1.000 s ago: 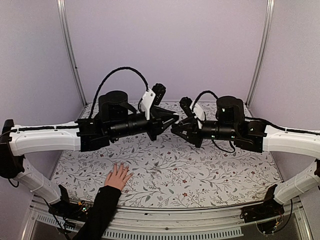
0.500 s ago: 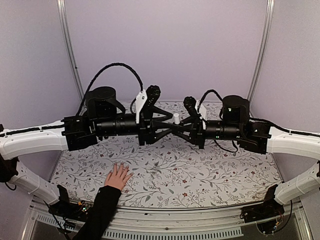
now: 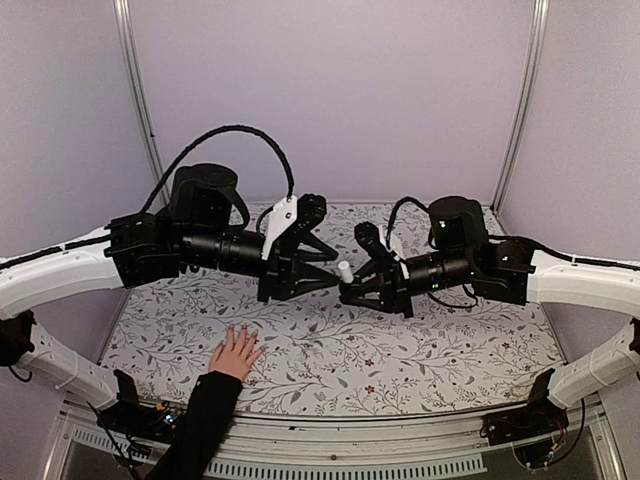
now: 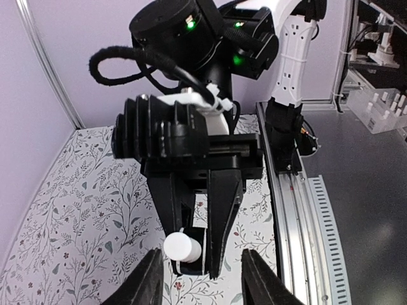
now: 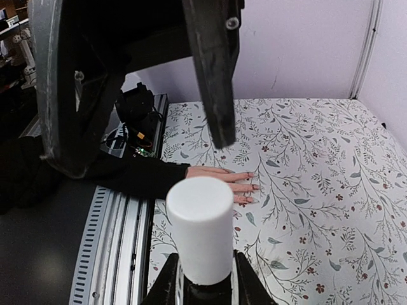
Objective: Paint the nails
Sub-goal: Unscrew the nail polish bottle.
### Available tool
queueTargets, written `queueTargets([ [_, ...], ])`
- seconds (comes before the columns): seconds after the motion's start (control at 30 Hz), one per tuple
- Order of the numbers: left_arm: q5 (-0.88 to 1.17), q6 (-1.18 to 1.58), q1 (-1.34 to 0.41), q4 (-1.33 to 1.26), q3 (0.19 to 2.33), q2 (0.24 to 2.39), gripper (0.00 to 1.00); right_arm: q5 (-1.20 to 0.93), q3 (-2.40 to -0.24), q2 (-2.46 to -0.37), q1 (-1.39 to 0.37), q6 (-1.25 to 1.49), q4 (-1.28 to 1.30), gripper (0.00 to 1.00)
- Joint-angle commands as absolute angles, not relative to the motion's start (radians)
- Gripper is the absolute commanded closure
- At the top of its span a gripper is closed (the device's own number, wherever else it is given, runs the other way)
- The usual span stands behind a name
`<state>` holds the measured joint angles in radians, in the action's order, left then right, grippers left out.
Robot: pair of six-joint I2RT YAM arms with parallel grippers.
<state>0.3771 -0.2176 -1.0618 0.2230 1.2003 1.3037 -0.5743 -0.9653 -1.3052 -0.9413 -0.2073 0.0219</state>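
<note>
A light-skinned hand (image 3: 237, 352) in a black sleeve lies flat on the floral table near the front left. Its nails (image 5: 252, 187) show in the right wrist view, some with dark polish. My right gripper (image 3: 348, 290) hovers mid-table, shut on a small dark bottle with a white cap (image 3: 345, 271). That cap (image 5: 200, 229) stands upright just above the right gripper (image 5: 205, 274). My left gripper (image 3: 330, 270) faces it, open. In the left wrist view the cap (image 4: 182, 246) lies just beyond the left gripper (image 4: 200, 286), touching neither finger.
The floral table cloth (image 3: 400, 350) covers the work surface. Metal rails (image 3: 350, 432) run along the near edge, with cables and a small circuit board (image 5: 137, 143) beside the sleeve. Lilac walls close the back and sides.
My left gripper has opened and drawn back to the left, off the white cap. Both arms have shifted at about the same height, the right one still carrying the bottle. The hand has stayed put.
</note>
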Motion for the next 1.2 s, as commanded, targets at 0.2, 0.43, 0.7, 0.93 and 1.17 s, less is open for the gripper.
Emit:
queueTargets([
  [0.2, 0.371, -0.267, -1.065, 0.365, 1.258, 1.356, 0.58, -0.614, -1.006, -1.348, -0.949, -0.225, 0.099, 1.0],
  [0.43, 0.356, -0.279, -1.068, 0.378, 1.275, 1.386, 0.59, -0.62, -1.01, -1.365, -0.968, -0.24, 0.11, 1.0],
  [0.7, 0.361, -0.289, -1.069, 0.381, 1.269, 1.4, 0.67, -0.62, -1.009, -1.377, -0.976, -0.247, 0.11, 1.0],
  [0.93, 0.361, -0.307, -1.07, 0.399, 1.281, 1.42, 0.7, -0.617, -1.009, -1.387, -0.979, -0.252, 0.113, 1.0],
  [1.17, 0.361, -0.328, -1.07, 0.438, 1.304, 1.436, 0.79, -0.617, -1.008, -1.386, -0.98, -0.256, 0.114, 1.0],
])
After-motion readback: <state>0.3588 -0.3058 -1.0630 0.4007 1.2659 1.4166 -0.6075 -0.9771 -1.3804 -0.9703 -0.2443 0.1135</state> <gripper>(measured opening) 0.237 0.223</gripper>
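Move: The white cap of the nail polish bottle lies about 3 cm to the right of the half-open left fingers, 2 cm ahead and 2 cm below. The black bottle, still held in the right fingers, is some 4 cm right, 2 cm ahead and 5 cm below the left hand; the person's hand lies about 17 cm left, 6 cm back and 30 cm down. From the right hand, the cap is about 3 cm above, level fore and aft, 1 cm left. Left hand sinks about 5 cm, narrowing its fingers around the cap; right sinks 4 cm, keeping the bottle. ##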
